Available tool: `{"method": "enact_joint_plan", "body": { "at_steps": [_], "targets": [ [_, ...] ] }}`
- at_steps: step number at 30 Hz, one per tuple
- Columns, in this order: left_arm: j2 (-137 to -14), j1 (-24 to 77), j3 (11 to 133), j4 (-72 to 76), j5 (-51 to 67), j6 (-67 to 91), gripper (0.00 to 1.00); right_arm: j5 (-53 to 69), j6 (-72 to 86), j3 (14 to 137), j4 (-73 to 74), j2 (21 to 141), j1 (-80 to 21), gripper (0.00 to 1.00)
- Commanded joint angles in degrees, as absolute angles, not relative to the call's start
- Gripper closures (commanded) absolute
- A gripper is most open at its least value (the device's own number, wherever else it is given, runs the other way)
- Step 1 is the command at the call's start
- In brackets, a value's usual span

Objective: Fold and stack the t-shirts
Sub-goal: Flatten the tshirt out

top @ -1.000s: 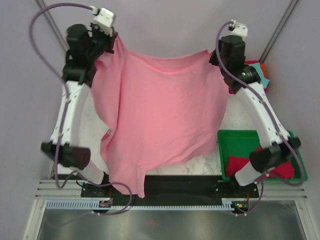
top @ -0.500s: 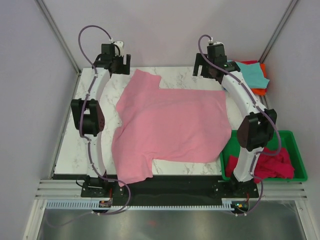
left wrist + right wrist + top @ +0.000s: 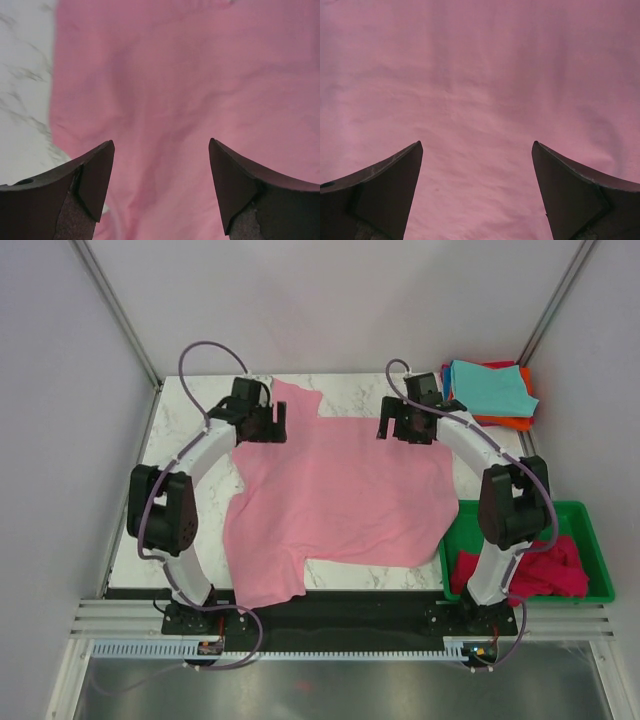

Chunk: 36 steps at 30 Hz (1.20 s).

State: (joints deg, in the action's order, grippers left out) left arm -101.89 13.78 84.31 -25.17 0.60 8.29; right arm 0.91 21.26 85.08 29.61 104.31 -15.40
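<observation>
A light pink t-shirt (image 3: 335, 495) lies spread on the marble table (image 3: 185, 435), one corner hanging over the near edge. My left gripper (image 3: 262, 422) is open over the shirt's far left corner; in the left wrist view (image 3: 161, 150) pink cloth (image 3: 200, 85) lies below its spread fingers. My right gripper (image 3: 408, 425) is open over the far right edge; the right wrist view (image 3: 477, 147) shows only pink cloth (image 3: 480, 75) beneath. A folded stack with a teal shirt (image 3: 490, 388) on top of orange and red ones sits at the far right corner.
A green plastic bin (image 3: 470, 525) at the near right holds crumpled magenta cloth (image 3: 545, 570). Metal frame posts stand at the far corners. Bare marble shows to the left of the shirt and along the far edge.
A second ago both grippers held the pink shirt up by its far corners. They lowered it flat onto the table, let go, and have drawn back toward the near side over it.
</observation>
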Motion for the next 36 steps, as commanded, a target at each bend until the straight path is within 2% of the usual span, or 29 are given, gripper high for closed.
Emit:
{"method": "enact_joint_plan", "body": {
  "at_steps": [1, 13, 20, 32, 36],
  "targets": [
    [-104.92, 15.82, 79.98, -21.89, 3.6, 15.29, 0.17, 4.31, 21.88, 84.82, 26.98, 106.6, -15.64, 0.02],
    [-121.81, 14.59, 90.95, -26.01, -6.58, 14.42, 0.18, 9.4, 21.88, 90.43, 23.47, 121.53, -15.64, 0.02],
    [-128.14, 10.73, 100.09, -29.61, -11.77, 3.61, 0.17, 17.22, 26.36, 98.16, 21.71, 130.59, -16.34, 0.02],
    [-138.07, 1.67, 116.79, -35.68, -7.65, 1.41, 0.15, 20.75, 33.48, 124.0, 22.41, 151.08, -18.9, 0.02],
    [-134.4, 2.11, 120.67, -36.48, -5.45, 2.9, 0.12, 21.44, 33.84, 126.56, 21.54, 152.14, -18.81, 0.02]
  ]
}}
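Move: The pink t-shirt lies spread under both open grippers. Its middle is about 12 cm below the left hand, some 20 cm to its right and 10 cm back; from the right hand, it is about 18 cm left, 9 cm back and 10 cm below. Its far sleeve lies some 17 cm ahead and 10 cm right of the left hand. The folded stack lies roughly 20 cm ahead and 29 cm right of the right hand. The t-shirt is met from above by both grippers, fingers spread: they sink 10 to 13 cm onto the cloth, the left drawing slightly back and right at first. Pressing on the cloth, both then drag it along diagonally forward and left, staying low, towards the table's far left. The left hand's fingers tip steeper as it goes down; the right hand rolls some 25 degrees, left side up. ##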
